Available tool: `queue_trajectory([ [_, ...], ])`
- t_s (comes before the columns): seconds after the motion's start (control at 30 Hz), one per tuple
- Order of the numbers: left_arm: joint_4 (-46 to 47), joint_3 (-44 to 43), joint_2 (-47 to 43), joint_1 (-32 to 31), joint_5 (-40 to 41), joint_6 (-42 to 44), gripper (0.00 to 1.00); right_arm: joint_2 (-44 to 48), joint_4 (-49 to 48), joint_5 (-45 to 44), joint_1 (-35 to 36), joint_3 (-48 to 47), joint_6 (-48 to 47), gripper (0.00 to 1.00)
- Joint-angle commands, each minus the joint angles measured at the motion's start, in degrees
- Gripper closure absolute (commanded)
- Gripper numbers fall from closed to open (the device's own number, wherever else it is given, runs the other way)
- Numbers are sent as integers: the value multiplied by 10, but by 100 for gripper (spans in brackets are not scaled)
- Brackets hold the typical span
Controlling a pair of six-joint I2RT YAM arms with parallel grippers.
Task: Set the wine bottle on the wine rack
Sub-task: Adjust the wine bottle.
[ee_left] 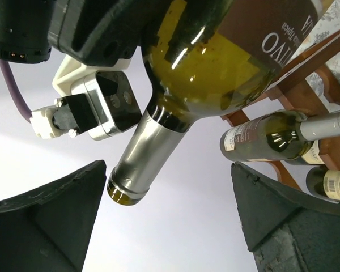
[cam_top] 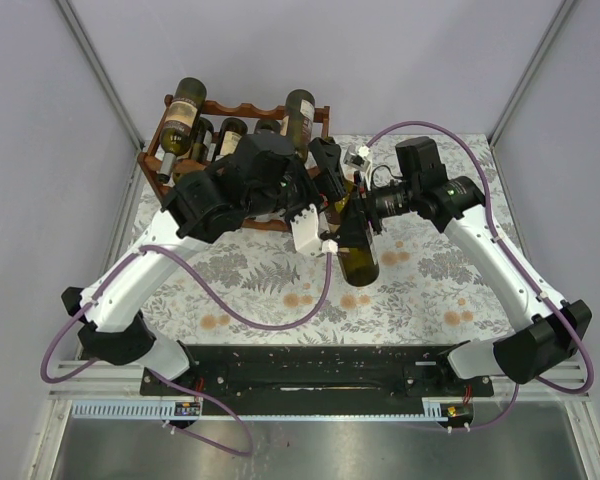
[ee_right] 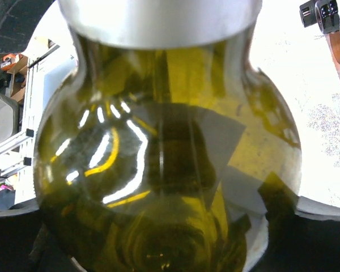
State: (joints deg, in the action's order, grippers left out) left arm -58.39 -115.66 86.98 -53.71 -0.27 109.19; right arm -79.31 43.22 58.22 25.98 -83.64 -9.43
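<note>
The wine bottle [cam_top: 361, 258] is green glass with a silver foil neck and hangs tilted above the table, just right of the wine rack [cam_top: 242, 106]. My right gripper [ee_right: 167, 229] is shut on its body, and the glass [ee_right: 158, 170] fills the right wrist view. My left gripper [ee_left: 167, 226] is open under the neck. The foil tip [ee_left: 124, 190] hangs above and between the dark fingers [ee_left: 45, 218], touching neither. In the left wrist view the reddish-brown wavy rack [ee_left: 323, 85] is at the right. In the top view a dark left finger shows near the middle.
Several other bottles lie on the rack [cam_top: 185, 118] [cam_top: 300, 110] [ee_left: 272, 136]. A floral cloth [cam_top: 270, 275] covers the table. Grey walls stand close behind and beside the rack. Both arms cross over the table's middle, and purple cables [cam_top: 280, 320] loop along and over them.
</note>
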Motion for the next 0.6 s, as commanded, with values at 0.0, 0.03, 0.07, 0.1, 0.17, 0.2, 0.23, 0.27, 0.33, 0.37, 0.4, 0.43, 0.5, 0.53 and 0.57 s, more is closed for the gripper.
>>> queue_trajectory([
  [0.0,24,-1,9,-3,19,52,6,13,-12,39,5,-23,-12,100],
  [0.03,16,-4,14,-2,23,54,7,16,-11,39,5,-24,-12,100],
  [0.07,10,-4,17,-2,27,57,9,18,-11,39,5,-24,-12,100],
  [0.1,7,-2,20,-3,31,59,10,19,-11,39,5,-26,-12,100],
  [0.17,-3,-1,24,-2,31,64,13,21,-10,38,5,-27,-10,100],
  [0.2,-7,2,27,-2,31,68,14,21,-11,42,5,-27,-9,100],
  [0.23,-10,3,28,-3,33,76,14,21,-9,43,5,-27,-9,100],
  [0.27,-12,9,28,-3,37,82,15,21,-9,46,5,-27,-9,100],
  [0.33,-23,17,34,-3,50,94,18,20,-5,49,5,-27,-9,100],
  [0.37,-32,19,36,-3,55,97,19,21,-4,49,5,-27,-10,100],
  [0.4,-41,25,37,-3,59,99,23,21,-2,48,5,-28,-13,100],
  [0.43,-48,29,38,-3,62,100,27,21,2,47,5,-30,-15,100],
  [0.5,-52,44,36,-3,63,98,31,22,8,45,5,-32,-20,100],
  [0.53,-53,51,35,-5,63,94,33,24,8,45,5,-31,-21,100],
  [0.57,-55,54,35,-6,61,90,35,25,9,45,5,-32,-21,100],
])
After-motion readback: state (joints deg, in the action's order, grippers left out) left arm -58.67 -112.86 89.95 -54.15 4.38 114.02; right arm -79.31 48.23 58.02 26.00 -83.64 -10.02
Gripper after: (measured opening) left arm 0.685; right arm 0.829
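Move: The left hand, wide open, is just over the neck of the wine bottle, which lies roughly 4 cm below and 1 cm to its right. The rack's right-hand bottle lies about 15 cm ahead, 5 cm left and 12 cm lower. From the right hand, which already holds the bottle's body, the neck is about 10 cm above and 5 cm ahead, the middle of the wine rack some 14 cm ahead, 24 cm left and 8 cm down. The left fingers come down astride the bottle's neck, sinking about 4 cm with a smaller push forward, rolling slightly and closing to around two thirds, still short of a grip. The right hand keeps its hold on the body and, after hardly moving, eases about 1 cm back and down, tipping the bottle's top slightly forward. ##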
